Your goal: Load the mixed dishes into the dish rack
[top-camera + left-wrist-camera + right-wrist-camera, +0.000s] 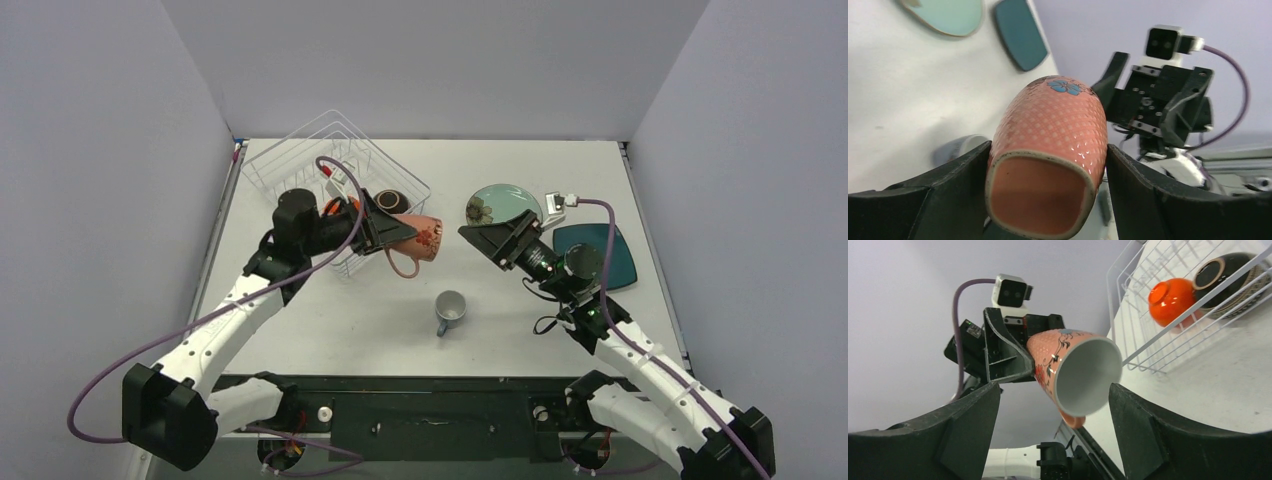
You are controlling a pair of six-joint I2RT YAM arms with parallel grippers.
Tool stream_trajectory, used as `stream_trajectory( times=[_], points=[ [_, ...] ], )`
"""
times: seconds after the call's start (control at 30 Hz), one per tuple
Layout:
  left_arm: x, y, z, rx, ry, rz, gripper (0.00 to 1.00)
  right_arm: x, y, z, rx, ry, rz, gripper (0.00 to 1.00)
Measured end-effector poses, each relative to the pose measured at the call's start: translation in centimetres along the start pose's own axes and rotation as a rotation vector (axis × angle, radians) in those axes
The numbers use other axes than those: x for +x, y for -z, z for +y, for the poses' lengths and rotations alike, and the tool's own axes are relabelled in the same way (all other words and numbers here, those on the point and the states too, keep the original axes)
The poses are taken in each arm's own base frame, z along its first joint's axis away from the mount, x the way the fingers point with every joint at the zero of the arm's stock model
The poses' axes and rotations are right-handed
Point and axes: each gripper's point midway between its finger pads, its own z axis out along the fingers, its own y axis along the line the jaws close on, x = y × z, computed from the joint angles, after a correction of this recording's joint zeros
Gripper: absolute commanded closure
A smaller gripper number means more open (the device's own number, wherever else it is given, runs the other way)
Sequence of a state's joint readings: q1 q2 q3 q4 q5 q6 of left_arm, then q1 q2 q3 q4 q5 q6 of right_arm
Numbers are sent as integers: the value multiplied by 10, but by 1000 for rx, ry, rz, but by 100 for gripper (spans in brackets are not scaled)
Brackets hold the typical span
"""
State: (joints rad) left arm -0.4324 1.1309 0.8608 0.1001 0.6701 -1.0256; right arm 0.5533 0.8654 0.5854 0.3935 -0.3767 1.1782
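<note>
My left gripper is shut on the base end of the pink mug, which hangs on its side above the table beside the dish rack. Both fingers press the mug in the left wrist view. My right gripper stands open just right of the mug's mouth, apart from it. The orange-red bowl and brown bowl lie in the rack. On the table are the round pale-teal plate, the dark-teal plate and the grey-blue mug.
The rack sits at the back left, close to the left wall. The plates lie under and behind my right arm. The grey-blue mug stands upright between the two arms, towards the near edge.
</note>
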Motion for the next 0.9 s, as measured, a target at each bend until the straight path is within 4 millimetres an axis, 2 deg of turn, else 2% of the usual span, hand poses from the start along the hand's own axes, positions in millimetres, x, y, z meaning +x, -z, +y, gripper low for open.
stream_trajectory(
  times=[0.07,0.2,0.3,0.37,0.47,0.67,0.77,0.9],
  points=[
    [-13,7,7,-68,-50,-14,100,-9,6,-5,23,15,-25,25],
    [-54,24,16,-225,-212,-64,100,-27,20,-12,67,52,-78,25],
    [-80,35,25,-349,-335,-95,100,-30,25,-13,80,70,-87,26],
    [-94,41,38,-456,-408,-101,100,-29,27,-16,92,72,-86,27],
    [-111,50,71,-641,-475,-94,100,-26,28,-22,108,69,-74,27],
    [-126,70,144,-963,-533,-43,100,-23,31,-31,133,69,-56,28],
    [-129,76,161,-1033,-568,-26,100,-22,32,-34,146,70,-49,28],
    [-120,74,179,-1065,-616,32,100,-23,33,-38,161,68,-46,28]
  ],
)
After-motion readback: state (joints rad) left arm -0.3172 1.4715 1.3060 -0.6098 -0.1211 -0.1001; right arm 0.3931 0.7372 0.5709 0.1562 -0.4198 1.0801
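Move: The left hand holds the pink mug. The free near part of the dish rack lies about 18 cm ahead of it, 16 cm to its left and 22 cm below. In the rack, the orange bowl is some 25 cm ahead and 17 cm left, and the brown bowl 25 cm ahead and 5 cm left. The gray mug stands 3 cm back and 12 cm right. From the empty right hand, that rack spot is roughly 21 cm ahead and 33 cm left. Left and forward swings the left hand, about 20 cm over the table with a slight rise, then down some 11 cm towards the near part of the rack, keeping its grip on the pink mug. The wrist rolls and turns about 70 degrees, so the fingers go from pointing right to pointing forward and down. The right hand, empty and open, backs off 5 cm to its right and sinks slightly. ##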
